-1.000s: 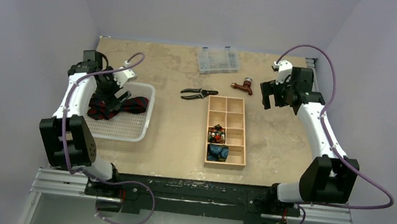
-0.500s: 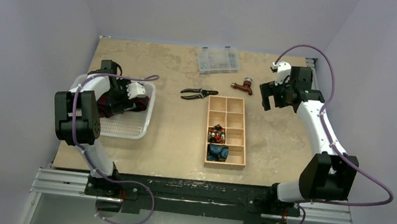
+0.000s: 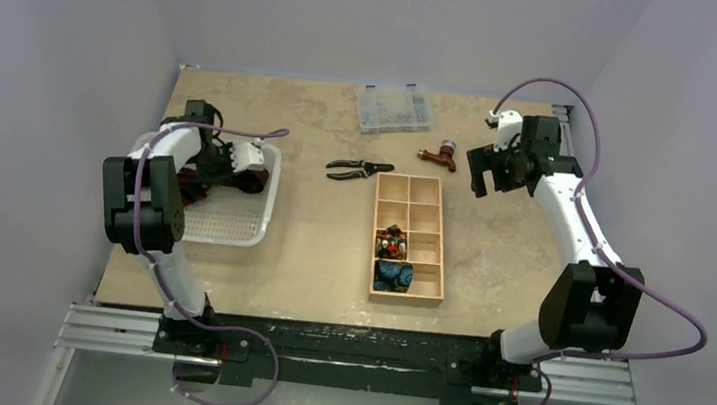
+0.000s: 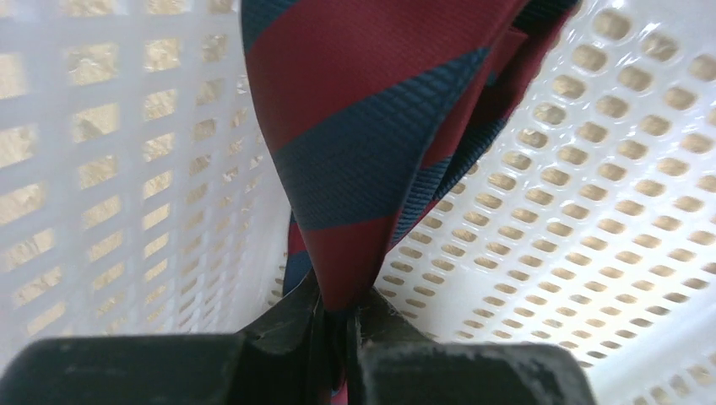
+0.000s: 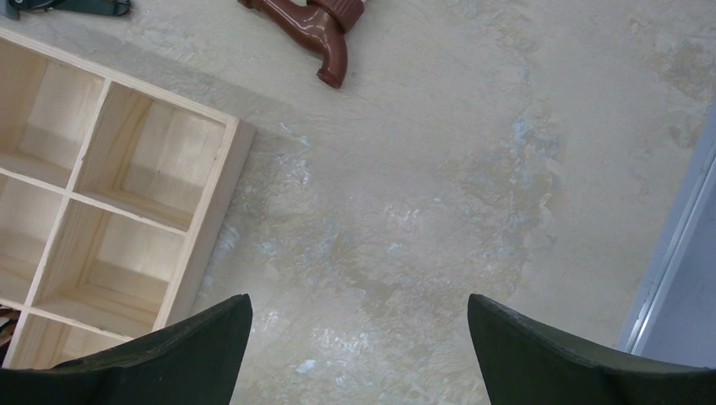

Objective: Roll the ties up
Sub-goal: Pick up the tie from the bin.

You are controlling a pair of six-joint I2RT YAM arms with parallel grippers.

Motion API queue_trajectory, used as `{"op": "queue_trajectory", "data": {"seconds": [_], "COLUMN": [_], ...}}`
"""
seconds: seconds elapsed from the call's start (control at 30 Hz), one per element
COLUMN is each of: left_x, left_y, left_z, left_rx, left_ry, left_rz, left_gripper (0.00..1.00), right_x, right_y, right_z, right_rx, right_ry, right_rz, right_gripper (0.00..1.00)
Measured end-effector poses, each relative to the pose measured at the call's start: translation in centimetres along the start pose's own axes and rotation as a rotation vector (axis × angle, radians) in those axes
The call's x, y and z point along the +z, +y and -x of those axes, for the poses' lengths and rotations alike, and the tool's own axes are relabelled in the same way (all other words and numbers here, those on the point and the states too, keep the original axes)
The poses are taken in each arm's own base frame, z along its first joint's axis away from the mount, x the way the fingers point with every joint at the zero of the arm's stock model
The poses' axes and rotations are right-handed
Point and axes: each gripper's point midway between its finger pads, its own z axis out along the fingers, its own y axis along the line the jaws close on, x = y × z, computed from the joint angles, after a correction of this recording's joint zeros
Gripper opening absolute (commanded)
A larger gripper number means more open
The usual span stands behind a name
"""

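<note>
A navy and dark red striped tie (image 4: 363, 126) rises out of my left gripper (image 4: 338, 316), which is shut on a fold of it inside the white perforated basket (image 4: 591, 211). From above, the left gripper (image 3: 228, 164) sits low in the basket (image 3: 230, 239), and the dark tie is partly hidden under the wrist. My right gripper (image 3: 486, 176) hangs open over bare tabletop to the right of the wooden box. Nothing lies between its fingers (image 5: 359, 337).
A wooden compartment box (image 3: 411, 238) stands mid-table with colourful bundles (image 3: 392, 242) in its near cells; its corner (image 5: 127, 194) shows by my right gripper. Black-handled pliers (image 3: 358, 168), a brown tap-shaped piece (image 5: 317, 29) and a clear plastic case (image 3: 394, 109) lie farther back.
My left arm has swung down into the basket, and its gripper has gone from open to shut on the tie. The right arm has hardly moved.
</note>
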Motion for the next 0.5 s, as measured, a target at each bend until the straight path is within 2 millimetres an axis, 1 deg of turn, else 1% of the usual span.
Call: {"op": "queue_trajectory", "data": {"seconds": [0.1, 0.2, 0.3, 0.4, 0.47, 0.5], "left_x": [-1.4, -4.6, -9.8, -16.0, -19.2, -20.9], "left_y": [0.0, 0.9, 2.3, 3.5, 3.5, 3.3], "left_z": [0.9, 3.0, 5.9, 9.6, 11.9, 13.5], "left_rx": [-0.053, -0.113, -0.168, -0.206, -0.223, -0.227], "left_ry": [-0.028, -0.097, -0.209, -0.343, -0.424, -0.475], "left_rz": [-0.017, 0.014, 0.091, 0.188, 0.22, 0.229], "left_gripper": [0.0, 0.0, 0.0, 0.0, 0.0, 0.0], "right_x": [0.1, 0.1, 0.1, 0.0, -0.2, -0.4], "right_y": [0.3, 0.7, 1.0, 1.7, 2.5, 2.8], "right_z": [0.0, 0.1, 0.2, 0.4, 0.7, 0.9], "right_rx": [0.001, 0.001, 0.001, -0.004, -0.016, -0.02], "right_ry": [-0.001, -0.005, -0.012, -0.026, -0.044, -0.053], "right_rz": [0.019, 0.038, 0.057, 0.095, 0.142, 0.158], "right_gripper": [0.98, 0.98, 0.98, 0.98, 0.98, 0.98]}}
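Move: The left fingers are already shut on the tie inside the white bin, whose middle lies about 5 cm back and 2 cm right of them, roughly level in height. The open table beyond the bin is some 32 cm right and 11 cm back, the wooden box 57 cm right and 11 back, the shears 41 cm right and 5 ahead. From the right hand, that open table lies about 43 cm left, 15 back and 14 below. Keeping its pinch on the tie, the left hand starts almost straight up out of the bin and picks up speed, rising about 24 cm and veering some 8 cm right as it climbs, while the wrist swings the shut fingers out to the right and forward by roughly 30 degrees. The right hand, empty and wide open, drifts about 3 cm left above the table towards the wooden box, turning slightly counter-clockwise. ##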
